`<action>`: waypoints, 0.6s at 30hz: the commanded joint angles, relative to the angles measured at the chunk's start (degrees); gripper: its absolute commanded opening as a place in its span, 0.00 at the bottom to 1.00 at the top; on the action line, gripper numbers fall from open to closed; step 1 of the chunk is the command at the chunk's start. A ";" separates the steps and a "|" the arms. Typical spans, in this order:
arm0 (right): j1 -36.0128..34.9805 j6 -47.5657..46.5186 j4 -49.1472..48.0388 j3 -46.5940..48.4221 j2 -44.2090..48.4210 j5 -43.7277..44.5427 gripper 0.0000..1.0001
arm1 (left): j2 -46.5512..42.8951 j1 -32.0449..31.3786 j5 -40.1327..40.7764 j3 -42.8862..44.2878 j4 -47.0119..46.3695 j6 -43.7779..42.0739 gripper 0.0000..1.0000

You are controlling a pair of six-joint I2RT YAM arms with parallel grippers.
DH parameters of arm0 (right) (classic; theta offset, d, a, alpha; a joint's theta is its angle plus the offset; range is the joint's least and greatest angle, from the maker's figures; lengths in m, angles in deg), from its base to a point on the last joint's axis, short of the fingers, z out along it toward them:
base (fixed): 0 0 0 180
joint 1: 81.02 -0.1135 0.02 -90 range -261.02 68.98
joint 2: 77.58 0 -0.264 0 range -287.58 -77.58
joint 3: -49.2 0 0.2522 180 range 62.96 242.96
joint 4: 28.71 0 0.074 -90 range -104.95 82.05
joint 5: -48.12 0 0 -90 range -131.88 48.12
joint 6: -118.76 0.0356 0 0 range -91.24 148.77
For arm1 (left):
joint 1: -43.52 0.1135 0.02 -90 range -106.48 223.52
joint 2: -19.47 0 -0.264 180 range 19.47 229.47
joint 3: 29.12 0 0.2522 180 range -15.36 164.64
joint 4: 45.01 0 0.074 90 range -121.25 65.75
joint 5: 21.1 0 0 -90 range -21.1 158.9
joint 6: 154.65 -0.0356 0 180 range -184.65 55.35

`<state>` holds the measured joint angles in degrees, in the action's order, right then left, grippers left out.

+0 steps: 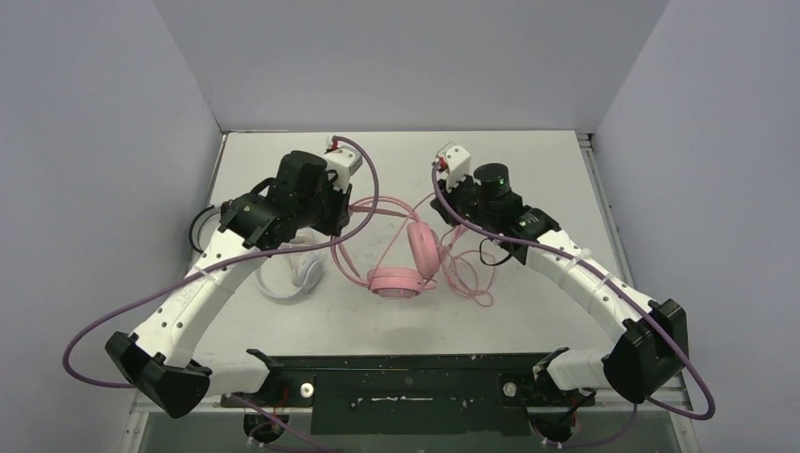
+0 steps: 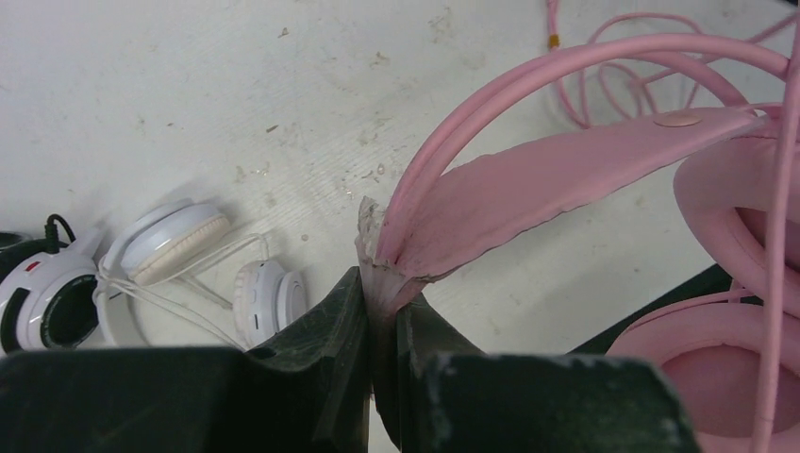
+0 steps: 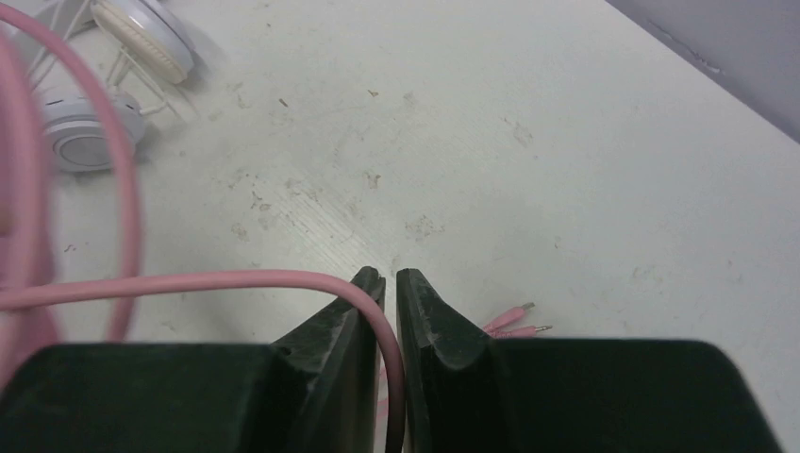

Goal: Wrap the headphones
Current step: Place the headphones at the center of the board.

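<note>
The pink headphones (image 1: 401,269) hang over mid-table, their ear cups (image 2: 726,359) close to my left wrist camera. My left gripper (image 1: 338,225) (image 2: 382,283) is shut on the worn end of their padded pink headband (image 2: 547,179). My right gripper (image 1: 441,209) (image 3: 390,276) is shut on the pink cable (image 3: 236,280), which curves in from the left and runs down between the fingers. More of that cable lies in loose loops (image 1: 467,278) on the table. The white headphones (image 1: 297,274) (image 2: 179,241) lie to the left. A black-and-white headset (image 2: 42,302) sits beside them.
Two pink jack plugs (image 3: 517,321) lie on the table just right of my right fingers. The white table (image 1: 528,160) is walled by grey panels at the back and sides. A black rail (image 1: 406,377) with the arm bases runs along the near edge.
</note>
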<state>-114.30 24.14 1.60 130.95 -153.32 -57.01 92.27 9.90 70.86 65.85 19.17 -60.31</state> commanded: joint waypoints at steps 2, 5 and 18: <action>3.56 2.65 -21.97 -11.46 3.67 -1.55 0.20 | -4.76 0.67 -10.86 5.64 -0.25 5.06 0.00; 5.15 2.86 -28.81 -15.57 4.86 -6.03 0.24 | -5.53 0.67 -12.55 7.19 -0.17 6.67 0.00; 10.16 7.72 -43.65 -25.02 8.37 -12.53 0.44 | -2.38 0.84 -16.41 20.01 2.22 17.36 0.00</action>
<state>-105.36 29.61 -36.10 107.14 -148.49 -70.13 89.34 10.40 57.44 80.34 23.87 -49.45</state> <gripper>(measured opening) 0.437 0.088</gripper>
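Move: The left hand already grips the pink headphones by the headband, their middle about 10 cm to its right, 8 cm back and 4 cm lower; the board's centre lies some 12 cm right, 4 cm ahead and 25 cm down. White headphones lie about 15 cm left, 2 cm back, 22 cm down. From the right hand the pink headphones are roughly 12 cm left, 11 cm back and 4 cm below, and the pink cable pile about 8 cm right, 4 cm back, 25 cm down. The right fingers spread to nearly half open and let go of the pink cable running across them; that hand dips some 5 cm, then climbs back most of the way, its fingers tilting up. Keeping its pinch on the headband, the left hand lifts the headphones about 10 cm, drifting back and right, and rolls some 20 degrees, right side up. ##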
